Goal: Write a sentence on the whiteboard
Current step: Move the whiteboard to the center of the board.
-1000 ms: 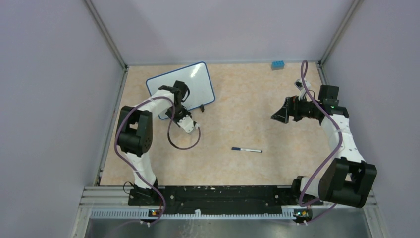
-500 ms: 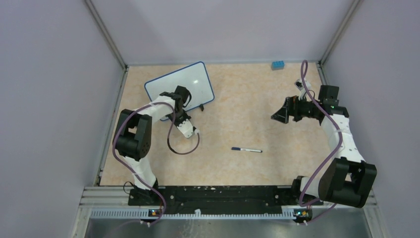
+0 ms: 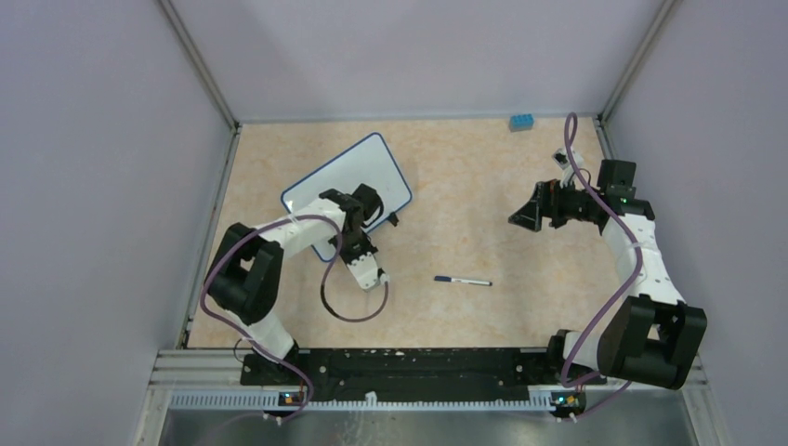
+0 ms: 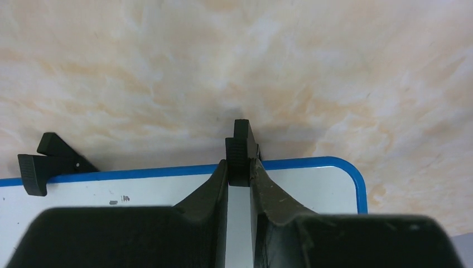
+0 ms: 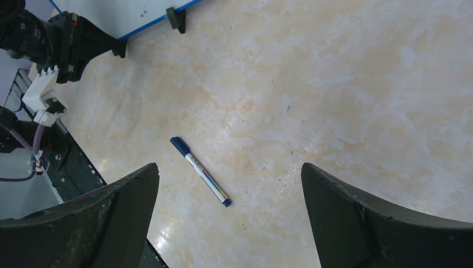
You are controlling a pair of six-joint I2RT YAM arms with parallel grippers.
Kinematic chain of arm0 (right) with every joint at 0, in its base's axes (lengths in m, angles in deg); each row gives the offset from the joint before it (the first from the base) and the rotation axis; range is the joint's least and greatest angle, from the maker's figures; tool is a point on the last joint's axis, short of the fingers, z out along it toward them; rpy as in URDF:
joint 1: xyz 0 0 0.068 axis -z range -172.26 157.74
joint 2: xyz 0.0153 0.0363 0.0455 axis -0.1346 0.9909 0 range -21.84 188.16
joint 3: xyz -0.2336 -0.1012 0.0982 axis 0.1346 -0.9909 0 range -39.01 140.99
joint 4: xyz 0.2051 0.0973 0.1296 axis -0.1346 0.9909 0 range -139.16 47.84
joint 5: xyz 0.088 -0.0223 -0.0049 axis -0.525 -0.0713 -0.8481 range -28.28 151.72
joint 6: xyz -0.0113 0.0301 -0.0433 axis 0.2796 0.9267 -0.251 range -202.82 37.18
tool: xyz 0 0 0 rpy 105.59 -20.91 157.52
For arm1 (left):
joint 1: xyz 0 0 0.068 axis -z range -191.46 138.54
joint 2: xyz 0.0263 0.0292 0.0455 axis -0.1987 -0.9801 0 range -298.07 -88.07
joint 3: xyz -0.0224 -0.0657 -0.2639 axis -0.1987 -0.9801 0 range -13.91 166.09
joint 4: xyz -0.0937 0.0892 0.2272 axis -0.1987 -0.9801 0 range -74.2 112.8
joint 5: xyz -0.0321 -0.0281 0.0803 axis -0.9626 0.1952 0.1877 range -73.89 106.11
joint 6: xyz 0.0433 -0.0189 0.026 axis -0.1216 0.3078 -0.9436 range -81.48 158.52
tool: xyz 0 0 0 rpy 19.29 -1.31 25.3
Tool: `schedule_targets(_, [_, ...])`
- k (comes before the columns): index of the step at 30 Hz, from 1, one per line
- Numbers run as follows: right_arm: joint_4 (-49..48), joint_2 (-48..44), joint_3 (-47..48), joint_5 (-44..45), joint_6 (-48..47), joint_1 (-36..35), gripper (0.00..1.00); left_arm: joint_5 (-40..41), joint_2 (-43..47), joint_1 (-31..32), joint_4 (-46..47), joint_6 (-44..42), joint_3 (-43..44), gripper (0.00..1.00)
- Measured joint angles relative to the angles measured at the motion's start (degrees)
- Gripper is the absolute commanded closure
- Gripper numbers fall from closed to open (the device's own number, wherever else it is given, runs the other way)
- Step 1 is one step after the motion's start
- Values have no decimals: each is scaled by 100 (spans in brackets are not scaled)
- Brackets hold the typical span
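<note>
The whiteboard [image 3: 358, 175], white with a thin blue rim, lies tilted at the left of the table. My left gripper [image 3: 369, 210] sits over its near right edge. In the left wrist view the left gripper [image 4: 240, 167] is shut on a black clip foot [image 4: 241, 142] at the whiteboard's blue rim [image 4: 312, 163]. No sentence shows on the board's face, only tiny dark specks [image 4: 119, 199]. My right gripper [image 3: 520, 218] hovers open at the right. In the right wrist view the right gripper [image 5: 227, 167] hangs high above a blue-capped marker [image 5: 199, 171].
The marker [image 3: 462, 281] lies on the table between the arms. A small blue block [image 3: 521, 122] rests at the far right corner. A second black clip foot [image 4: 44, 162] sticks out from the board's rim. Walls enclose the table on three sides.
The left gripper has closed on the clip foot. It has moved right and nearer, and the whiteboard has slid and turned with it. The right arm has not moved.
</note>
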Motion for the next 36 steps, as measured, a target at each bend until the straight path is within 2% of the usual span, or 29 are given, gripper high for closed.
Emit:
schedule_targets(16, [28,0,0,-2,-96,0,5,-789,691,2400,-699,1864,-632,100])
schedule_targets(17, [44,0,0,-2,-105,0,5,-817,704,2514,-708,1971,-673,98])
schedule_targets(22, [155,-26,0,-2,-243,-2,5,-898,713,2791,-702,2428,-787,64])
schedule_targets(24, [243,-92,0,13,-358,-20,5,-973,715,2804,-691,2623,-785,56])
schedule_targets(30, [535,-356,2,323,-820,-264,5,-1362,715,2830,-876,3587,-136,53])
schedule_targets(36, [798,-424,0,621,-1209,-533,8,-1729,872,2798,-317,4564,234,54])
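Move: The left hand already pinches the whiteboard's near-left black clip. The clear tabletop where this clip is taken lies roughly 17 cm back and 7 cm to its right. The whiteboard's middle is about 12 cm straight ahead; the right clip some 7 cm ahead and 11 cm right; the marker about 9 cm back and 30 cm right, all 1 to 3 cm lower. From the right hand, the whiteboard's middle lies about 44 cm left, 8 cm ahead, 15 cm below. Back towards the bases and somewhat right, the left hand drags the whiteboard by its near-left clip, about 16 cm back and 7 cm right, fingertips tilting in towards the base. The fingers then open off the clip and the hand rises some 5 cm, swinging another 6 cm right, over the near edge. Meanwhile the right hand, empty and wide open, eases back under 3 cm. ##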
